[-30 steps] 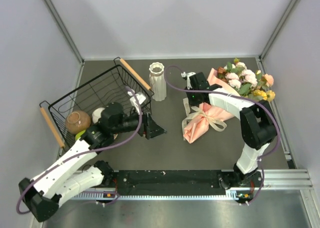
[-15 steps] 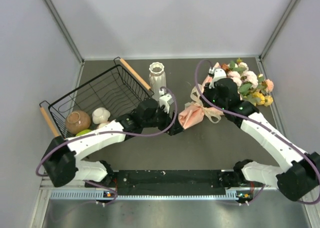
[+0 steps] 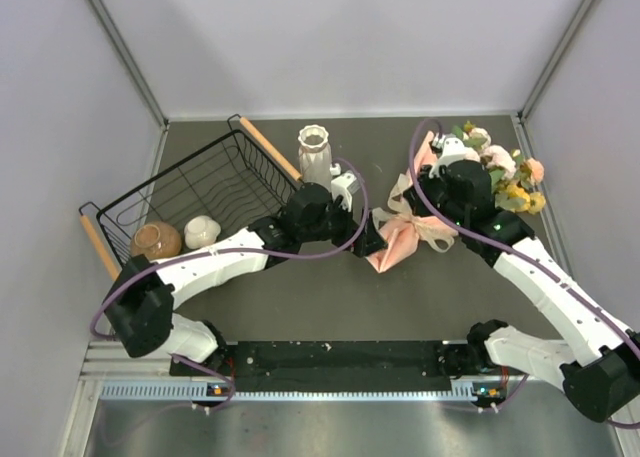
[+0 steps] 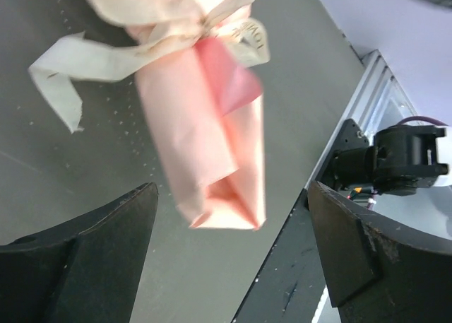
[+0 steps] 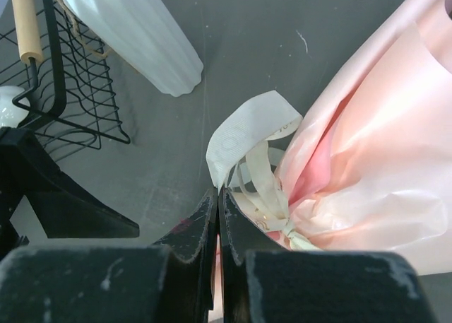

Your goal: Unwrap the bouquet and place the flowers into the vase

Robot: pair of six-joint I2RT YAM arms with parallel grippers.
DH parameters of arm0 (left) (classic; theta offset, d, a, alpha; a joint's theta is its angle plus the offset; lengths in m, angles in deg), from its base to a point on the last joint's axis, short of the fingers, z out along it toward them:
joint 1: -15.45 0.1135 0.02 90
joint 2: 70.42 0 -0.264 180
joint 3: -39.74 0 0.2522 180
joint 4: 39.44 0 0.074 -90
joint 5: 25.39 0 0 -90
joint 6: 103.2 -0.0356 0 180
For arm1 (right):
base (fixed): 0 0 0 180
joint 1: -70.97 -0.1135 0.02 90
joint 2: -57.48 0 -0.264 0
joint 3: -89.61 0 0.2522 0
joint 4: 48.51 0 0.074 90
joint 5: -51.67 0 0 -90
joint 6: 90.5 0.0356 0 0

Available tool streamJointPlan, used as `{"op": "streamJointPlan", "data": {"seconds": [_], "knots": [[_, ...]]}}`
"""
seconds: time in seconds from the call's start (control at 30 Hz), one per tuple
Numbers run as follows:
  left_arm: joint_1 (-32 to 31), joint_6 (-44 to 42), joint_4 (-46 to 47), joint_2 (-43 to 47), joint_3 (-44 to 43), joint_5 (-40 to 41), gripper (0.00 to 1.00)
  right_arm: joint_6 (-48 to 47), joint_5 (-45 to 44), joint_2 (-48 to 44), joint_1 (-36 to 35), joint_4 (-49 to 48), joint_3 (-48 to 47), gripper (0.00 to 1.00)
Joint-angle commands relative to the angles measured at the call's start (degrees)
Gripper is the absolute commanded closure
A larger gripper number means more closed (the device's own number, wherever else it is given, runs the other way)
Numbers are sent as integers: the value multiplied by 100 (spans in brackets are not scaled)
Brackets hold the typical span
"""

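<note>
The bouquet (image 3: 395,245) lies on the dark table, its salmon-pink paper cone (image 4: 212,146) pointing toward the arms' side. The flowers (image 3: 500,172) spread out at the far right. A cream ribbon (image 5: 247,128) is tied round the cone. My right gripper (image 5: 219,192) is shut on a loose end of that ribbon, just left of the knot (image 3: 415,222). My left gripper (image 4: 233,245) is open, its fingers (image 4: 92,252) wide on either side of the cone's folded tip without touching it. The white ribbed vase (image 3: 314,157) stands upright behind the left gripper (image 3: 370,242).
A black wire basket (image 3: 160,182) with wooden handles (image 3: 270,149) sits at the left, holding a round brown pot (image 3: 157,240) and a white object (image 3: 202,231). The basket's corner (image 5: 63,104) lies close to the vase (image 5: 134,33). Enclosure walls ring the table.
The left arm swung right from the basket to the cone's tip. The right gripper shut on the ribbon end. The bouquet shifted.
</note>
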Motion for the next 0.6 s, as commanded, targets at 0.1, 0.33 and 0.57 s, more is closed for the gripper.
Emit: {"op": "streamJointPlan", "data": {"seconds": [0.1,0.33,0.57], "knots": [[-23,150,412,-794,-571,-255,15,230,206,81,-47,-271,-68,100],[-23,273,449,-1744,-588,71,48,362,215,-147,-38,-271,-270,100],[-58,493,675,-2035,-133,-26,71,249,-233,-455,-30,-166,-989,100]]}}
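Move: Just below the open left fingers lies the lower end of the pink wrap, about 12 cm down, 1 cm ahead and 3 cm right. The bow is some 10 cm ahead and 9 cm right of the left hand, the vase about 15 cm ahead and 10 cm left. The right hand already holds a ribbon end; the bow lies roughly 4 cm ahead of it, 2 cm right and 19 cm below, the wrap end 5 cm back, 4 cm left. Easing a couple of centimetres forward and right, the left hand then drops about 12 cm onto the lower end of the wrap, its fingers tipping some 15 degrees steeper and closing to pinch the paper near its left edge. The right hand keeps its shut grip on the ribbon above the bow, nearly still until it rises about 2 cm at the last. ##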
